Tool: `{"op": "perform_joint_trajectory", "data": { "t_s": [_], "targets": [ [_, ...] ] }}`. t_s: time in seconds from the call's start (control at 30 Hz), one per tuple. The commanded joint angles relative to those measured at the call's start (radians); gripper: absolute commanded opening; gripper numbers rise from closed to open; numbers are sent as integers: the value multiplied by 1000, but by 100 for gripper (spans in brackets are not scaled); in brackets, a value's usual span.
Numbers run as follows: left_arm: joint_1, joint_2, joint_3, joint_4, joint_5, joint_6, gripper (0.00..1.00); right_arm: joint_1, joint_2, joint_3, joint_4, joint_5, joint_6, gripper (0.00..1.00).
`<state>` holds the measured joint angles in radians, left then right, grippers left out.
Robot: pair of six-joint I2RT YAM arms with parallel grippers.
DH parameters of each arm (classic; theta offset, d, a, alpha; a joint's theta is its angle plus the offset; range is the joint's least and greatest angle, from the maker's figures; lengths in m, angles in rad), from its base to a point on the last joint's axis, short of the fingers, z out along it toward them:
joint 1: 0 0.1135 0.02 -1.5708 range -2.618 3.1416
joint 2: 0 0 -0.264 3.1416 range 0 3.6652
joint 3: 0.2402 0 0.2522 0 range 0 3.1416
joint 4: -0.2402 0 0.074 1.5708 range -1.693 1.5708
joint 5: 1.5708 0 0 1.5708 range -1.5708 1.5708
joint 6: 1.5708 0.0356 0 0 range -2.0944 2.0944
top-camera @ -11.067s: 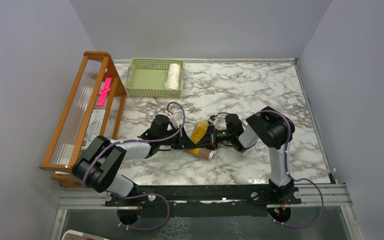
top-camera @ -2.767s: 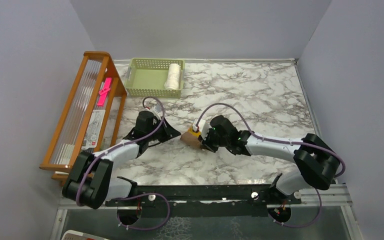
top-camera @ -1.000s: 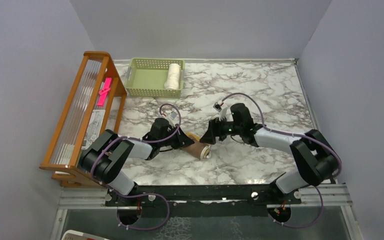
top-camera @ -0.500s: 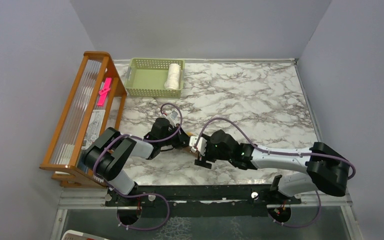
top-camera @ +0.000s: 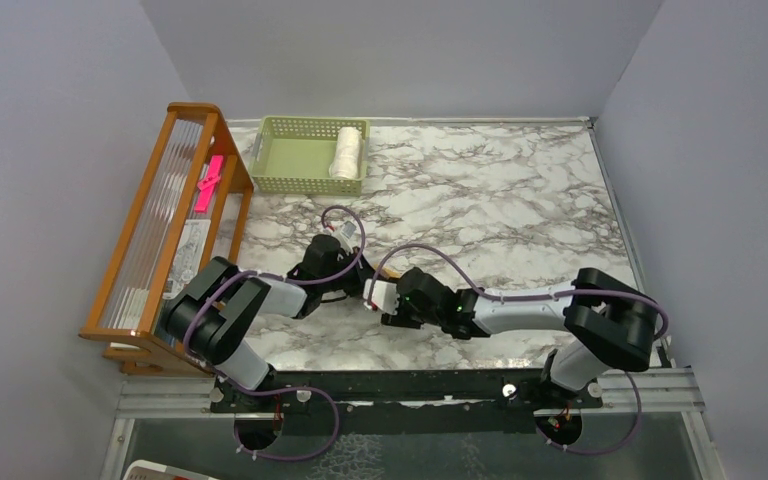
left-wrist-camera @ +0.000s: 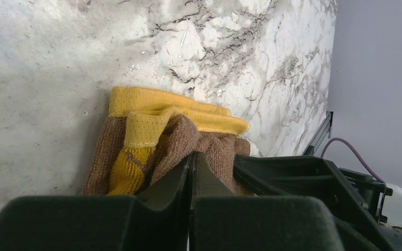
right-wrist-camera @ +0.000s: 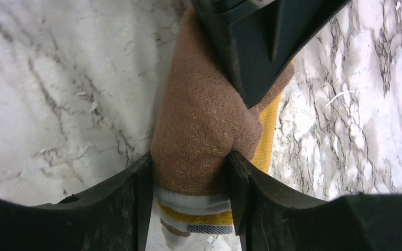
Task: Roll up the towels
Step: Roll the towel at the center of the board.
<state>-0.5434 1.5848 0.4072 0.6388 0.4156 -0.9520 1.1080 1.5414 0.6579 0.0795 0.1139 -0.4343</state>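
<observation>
A mustard-yellow towel [right-wrist-camera: 199, 125] with a brown reverse lies rolled on the marble table [top-camera: 520, 210]; both arms hide nearly all of it in the top view. My right gripper [right-wrist-camera: 189, 157] is closing on the roll near its white-edged end, one jaw on each side. From the opposite side, my left gripper [left-wrist-camera: 191, 157] is shut, its tips pushed against the brown cloth [left-wrist-camera: 209, 149] with nothing between them. In the top view the left gripper [top-camera: 352, 284] and right gripper [top-camera: 384, 306] meet at the table's near middle. A cream-white towel [top-camera: 346, 152] sits rolled in the green basket [top-camera: 305, 122].
A wooden rack [top-camera: 160, 225] holding a pink item [top-camera: 208, 182] stands along the left edge. The basket is at the back left. Grey walls enclose the table on three sides, and a metal rail [top-camera: 410, 385] with the arm bases runs along the near edge.
The right gripper has turned, and its jaws are closing onto the end of the yellow roll. The left arm has moved across and down against the roll.
</observation>
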Motion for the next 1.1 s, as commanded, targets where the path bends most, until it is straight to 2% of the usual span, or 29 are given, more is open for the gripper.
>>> {"op": "perform_joint_trajectory", "data": {
  "t_s": [0.0, 0.1, 0.23, 0.43, 0.57, 0.7, 0.83, 0.93, 1.07],
  "targets": [
    [9, 2, -19, -207, -103, 80, 0, 4, 79, 44, -71, 150, 78, 44],
    [14, -13, -19, -234, -96, 89, 0, 2, 112, 75, -99, 151, 111, 29],
    [39, -63, -13, -303, -96, 110, 0, -14, 113, 84, -104, 83, 171, 19],
    [124, -191, 40, -520, -174, 206, 0, -89, 26, 66, -100, -113, 222, 16],
    [203, -194, 80, -628, -184, 278, 0, -159, 9, 119, -161, -257, 244, 16],
    [273, -243, 79, -660, -164, 296, 0, -231, 26, 187, -230, -447, 306, 17],
    [276, -339, 71, -643, -113, 270, 0, -315, 48, 195, -191, -629, 432, 18],
    [275, -401, 28, -558, -24, 197, 17, -364, 80, 169, -118, -721, 534, 19],
    [250, -496, -76, -392, 58, 62, 46, -414, 149, 161, -49, -794, 651, 19]
  ]
}}
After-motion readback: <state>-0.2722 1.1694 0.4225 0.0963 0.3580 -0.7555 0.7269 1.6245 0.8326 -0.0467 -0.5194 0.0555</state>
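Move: The rolled towel's middle lies about 4 cm to the right of my left hand, 1 cm back and 2 cm lower; my shut left fingertips are at its left-hand mouth. From my right hand the towel's middle is some 5 cm to the left and 3 cm ahead, about level, its near right end between my half-open fingers. The green basket stands roughly 31 cm ahead and 15 cm left of my left hand. My right fingers shut on the towel's near right end and clamp it, the grip effort rising; I then raise that hand about 3 cm, edging forward a little, and roll the wrist some 50 degrees. Meanwhile my left hand comes free of the other end and sweeps left about 11 cm, dipping slightly, then rises nearly 5 cm and begins to open. ##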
